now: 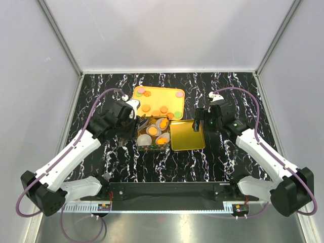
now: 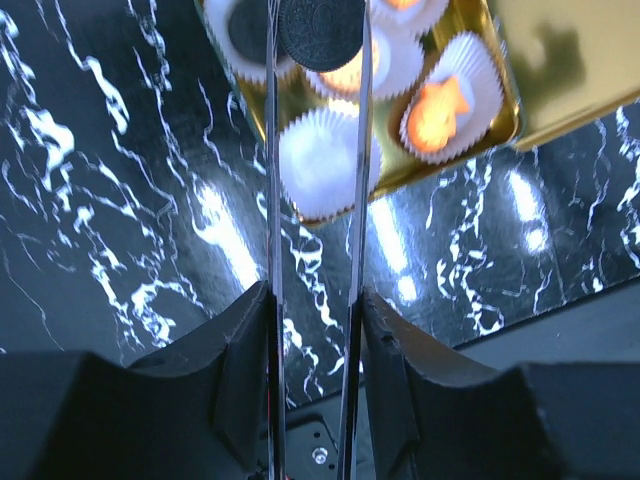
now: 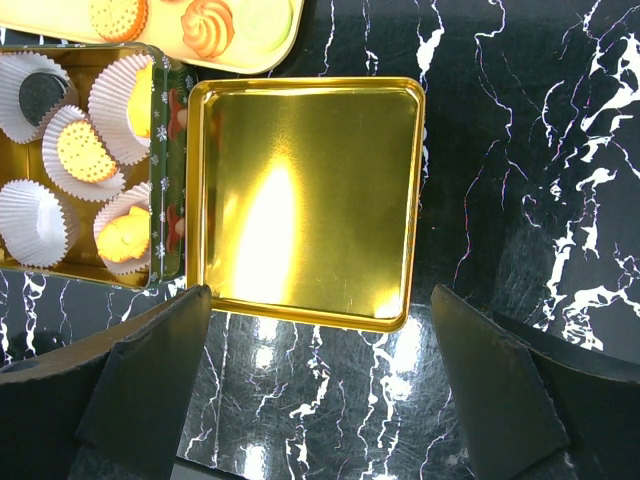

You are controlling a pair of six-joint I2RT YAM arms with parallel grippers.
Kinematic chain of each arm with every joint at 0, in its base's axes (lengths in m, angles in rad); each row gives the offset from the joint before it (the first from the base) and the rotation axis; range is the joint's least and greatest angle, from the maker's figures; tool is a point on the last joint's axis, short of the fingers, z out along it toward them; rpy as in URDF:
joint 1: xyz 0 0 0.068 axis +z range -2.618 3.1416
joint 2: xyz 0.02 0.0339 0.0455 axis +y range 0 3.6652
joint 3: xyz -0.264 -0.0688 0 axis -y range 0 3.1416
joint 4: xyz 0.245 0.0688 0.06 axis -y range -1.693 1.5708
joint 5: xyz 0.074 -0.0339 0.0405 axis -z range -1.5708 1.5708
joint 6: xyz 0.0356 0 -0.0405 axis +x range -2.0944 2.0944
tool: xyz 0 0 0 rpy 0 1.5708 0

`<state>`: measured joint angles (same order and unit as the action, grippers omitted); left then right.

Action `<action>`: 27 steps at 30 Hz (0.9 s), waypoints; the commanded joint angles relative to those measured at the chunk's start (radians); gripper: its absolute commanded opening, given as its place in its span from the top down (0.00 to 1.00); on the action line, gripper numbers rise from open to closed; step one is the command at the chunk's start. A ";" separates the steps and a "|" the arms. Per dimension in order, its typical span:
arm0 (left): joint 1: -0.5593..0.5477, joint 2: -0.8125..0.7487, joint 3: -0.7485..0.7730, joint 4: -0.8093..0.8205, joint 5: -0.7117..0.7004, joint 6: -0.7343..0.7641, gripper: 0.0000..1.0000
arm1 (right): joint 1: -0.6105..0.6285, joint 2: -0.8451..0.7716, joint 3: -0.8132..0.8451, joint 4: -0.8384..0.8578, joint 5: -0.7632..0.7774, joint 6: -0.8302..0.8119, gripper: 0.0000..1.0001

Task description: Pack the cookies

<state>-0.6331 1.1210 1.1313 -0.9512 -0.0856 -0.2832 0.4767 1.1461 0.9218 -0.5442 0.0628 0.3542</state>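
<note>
My left gripper [image 2: 315,300] is shut on metal tongs [image 2: 273,200], whose tips pinch a black cookie [image 2: 320,30] above the open tin [image 2: 440,165]. The tin holds white paper cups; one cup [image 2: 318,160] is empty, others hold orange cookies [image 2: 440,110]. In the top view the left gripper [image 1: 132,114] is at the tin's [image 1: 139,142] left. Several orange, pink and green cookies [image 1: 155,109] lie on the yellow tray [image 1: 159,94] behind it. My right gripper [image 3: 320,350] is open and empty over the right edge of the gold lid [image 3: 300,200].
The gold lid [image 1: 187,135] lies upside down right of the tin, touching it. The tin's wall [image 3: 170,180] stands just left of the right gripper's left finger. The table is black marble with white walls around it.
</note>
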 commanded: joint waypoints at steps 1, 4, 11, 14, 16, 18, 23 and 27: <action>-0.004 -0.062 -0.041 0.023 0.029 -0.033 0.59 | -0.003 -0.002 0.034 0.016 0.023 -0.015 0.00; -0.005 -0.098 -0.064 0.003 0.029 -0.045 0.59 | -0.003 0.000 0.034 0.015 0.023 -0.015 0.00; -0.020 -0.167 -0.125 -0.035 0.053 -0.074 0.59 | -0.003 0.000 0.032 0.016 0.023 -0.014 0.00; -0.028 -0.182 -0.145 -0.049 0.058 -0.082 0.59 | -0.003 0.003 0.032 0.015 0.022 -0.015 0.00; -0.034 -0.191 -0.153 -0.066 0.058 -0.083 0.59 | -0.003 0.000 0.032 0.015 0.019 -0.017 0.00; -0.037 -0.204 -0.156 -0.069 0.060 -0.088 0.59 | -0.004 0.000 0.031 0.018 0.019 -0.014 0.00; -0.051 -0.211 -0.166 -0.075 0.067 -0.112 0.59 | -0.003 -0.011 0.029 0.013 0.020 -0.012 0.00; -0.060 -0.210 -0.191 -0.058 0.070 -0.128 0.59 | -0.003 -0.017 0.026 0.016 0.017 -0.012 0.00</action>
<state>-0.6842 0.9287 0.9543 -1.0477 -0.0353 -0.3878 0.4767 1.1461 0.9218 -0.5442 0.0631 0.3542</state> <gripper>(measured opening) 0.413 0.994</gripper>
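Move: The black cookie already held by the left fingers is bound for the empty paper cup in the box's near left corner, roughly 6 cm back, 2 cm to the left and 10 cm below. The middle cup with its round cookie is about 1 cm back and 3 cm right; the cup with the other black cookie lies some 4 cm ahead and 2 cm left. From the right hand the empty cup is around 8 cm back and 27 cm left. Still pinching the black cookie, the left hand draws back about 6 cm over the left side of the box towards the empty near-left cup, sinking some 3 cm and drifting slightly left, quick at first and then slowing. As it comes over the cup, the wrist tips the fingers a little steeper towards the table, by 5 to 10 degrees, and the grip stays as it was, with the cookie kept above the paper. ##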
